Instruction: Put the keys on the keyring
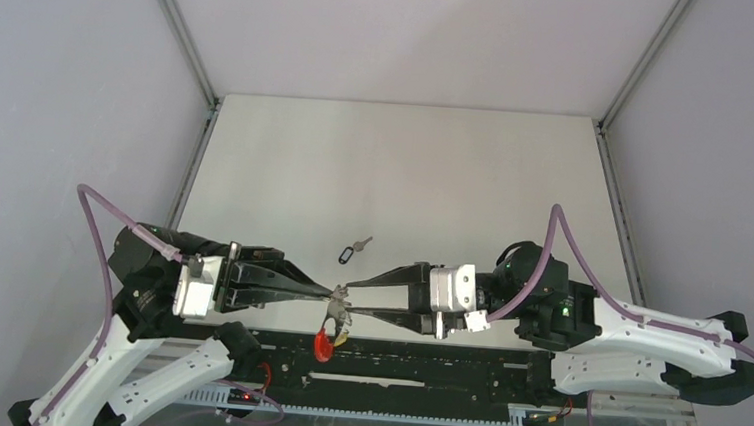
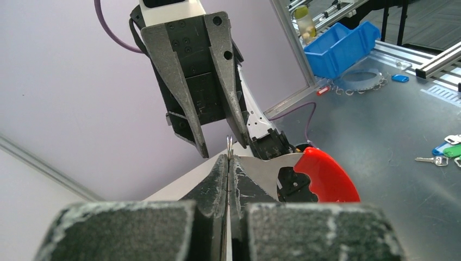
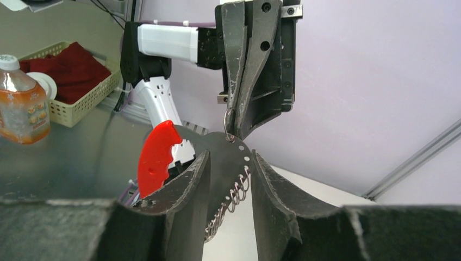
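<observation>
The keyring hangs in the air between my two grippers, above the table's near edge. Its red curved band (image 1: 323, 346) (image 2: 326, 174) (image 3: 156, 157) points down, and a row of silver wire rings (image 3: 236, 190) lines its grey metal plate (image 3: 225, 157). My left gripper (image 1: 335, 292) (image 2: 229, 160) (image 3: 235, 133) is shut on one wire ring at the plate's top. My right gripper (image 1: 350, 298) (image 3: 230, 156) (image 2: 224, 149) is open, its fingers on either side of the plate. A key with a black tag (image 1: 353, 250) lies on the table just beyond. Something small and yellowish (image 1: 341, 338) hangs beside the red band.
A black rail (image 1: 392, 369) runs along the near edge under the keyring. Outside the enclosure are a blue bin (image 2: 340, 46), loose tagged keys (image 2: 448, 149), a basket of red cloth (image 3: 70, 81) and an orange bottle (image 3: 22, 103).
</observation>
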Tool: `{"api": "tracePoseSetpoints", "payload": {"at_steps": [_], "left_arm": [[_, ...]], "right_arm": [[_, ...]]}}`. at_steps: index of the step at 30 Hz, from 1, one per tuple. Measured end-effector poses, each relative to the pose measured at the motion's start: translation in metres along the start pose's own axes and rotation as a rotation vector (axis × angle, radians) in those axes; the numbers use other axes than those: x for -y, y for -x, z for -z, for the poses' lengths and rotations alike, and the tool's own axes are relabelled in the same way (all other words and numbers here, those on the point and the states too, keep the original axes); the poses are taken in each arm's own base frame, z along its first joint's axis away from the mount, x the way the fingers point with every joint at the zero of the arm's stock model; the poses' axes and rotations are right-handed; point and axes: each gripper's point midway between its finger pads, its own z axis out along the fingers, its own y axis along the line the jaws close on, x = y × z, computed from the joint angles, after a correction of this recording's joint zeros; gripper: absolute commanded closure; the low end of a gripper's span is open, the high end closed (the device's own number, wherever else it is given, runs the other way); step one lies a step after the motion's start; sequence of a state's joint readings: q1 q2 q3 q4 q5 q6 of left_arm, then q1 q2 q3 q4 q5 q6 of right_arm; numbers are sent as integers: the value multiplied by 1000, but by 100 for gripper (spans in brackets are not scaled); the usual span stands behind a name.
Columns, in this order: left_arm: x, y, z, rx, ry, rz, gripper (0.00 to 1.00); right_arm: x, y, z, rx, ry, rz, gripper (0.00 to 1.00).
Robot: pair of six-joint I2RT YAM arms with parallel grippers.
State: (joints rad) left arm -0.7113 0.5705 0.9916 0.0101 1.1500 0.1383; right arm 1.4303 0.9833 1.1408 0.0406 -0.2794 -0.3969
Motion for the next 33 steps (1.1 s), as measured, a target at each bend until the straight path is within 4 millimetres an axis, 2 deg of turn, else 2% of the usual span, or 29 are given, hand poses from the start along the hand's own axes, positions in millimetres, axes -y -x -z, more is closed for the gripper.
{"api": "tracePoseSetpoints", "payload": {"at_steps": [8, 20, 29, 33], "left_arm": [[-2, 4, -1, 12, 10, 0, 100], [-5, 5, -1, 14, 28, 4, 100], [-5, 6, -1, 16, 28, 1, 100], [-6, 6, -1, 17, 34, -2, 100]], "right_arm": [[5, 7, -9, 43, -18, 10, 66], [3, 9, -17, 71, -3, 11, 80], [4, 10, -18, 78, -7, 4, 100], [6, 10, -18, 76, -22, 5, 100]]}}
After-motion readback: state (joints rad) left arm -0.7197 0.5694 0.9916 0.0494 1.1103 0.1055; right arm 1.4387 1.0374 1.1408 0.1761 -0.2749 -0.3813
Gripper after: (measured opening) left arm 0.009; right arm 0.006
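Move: The small metal ring at the corner of the grey keyring plate is still pinched in the left fingers, about 1 cm to the right of that hand's point and level with it. From the open right fingers, the ring lies about 2 cm left and 1 cm up, level fore and aft. The plate's middle is some 3 cm back, 1 cm left and 2 cm below the right hand; its red handle is roughly 8 cm back, 3 cm left and 3 cm below. The right hand eases about 1.5 cm left and as much up towards the left fingertips, tilting its fingers up only slightly, while its gap of roughly 3 cm narrows, slowly at first and then fully shut to pinch the small ring from the side opposite the left hand. The left fingers stay shut on the ring throughout, that hand holding nearly still with under 1 cm of rise. ##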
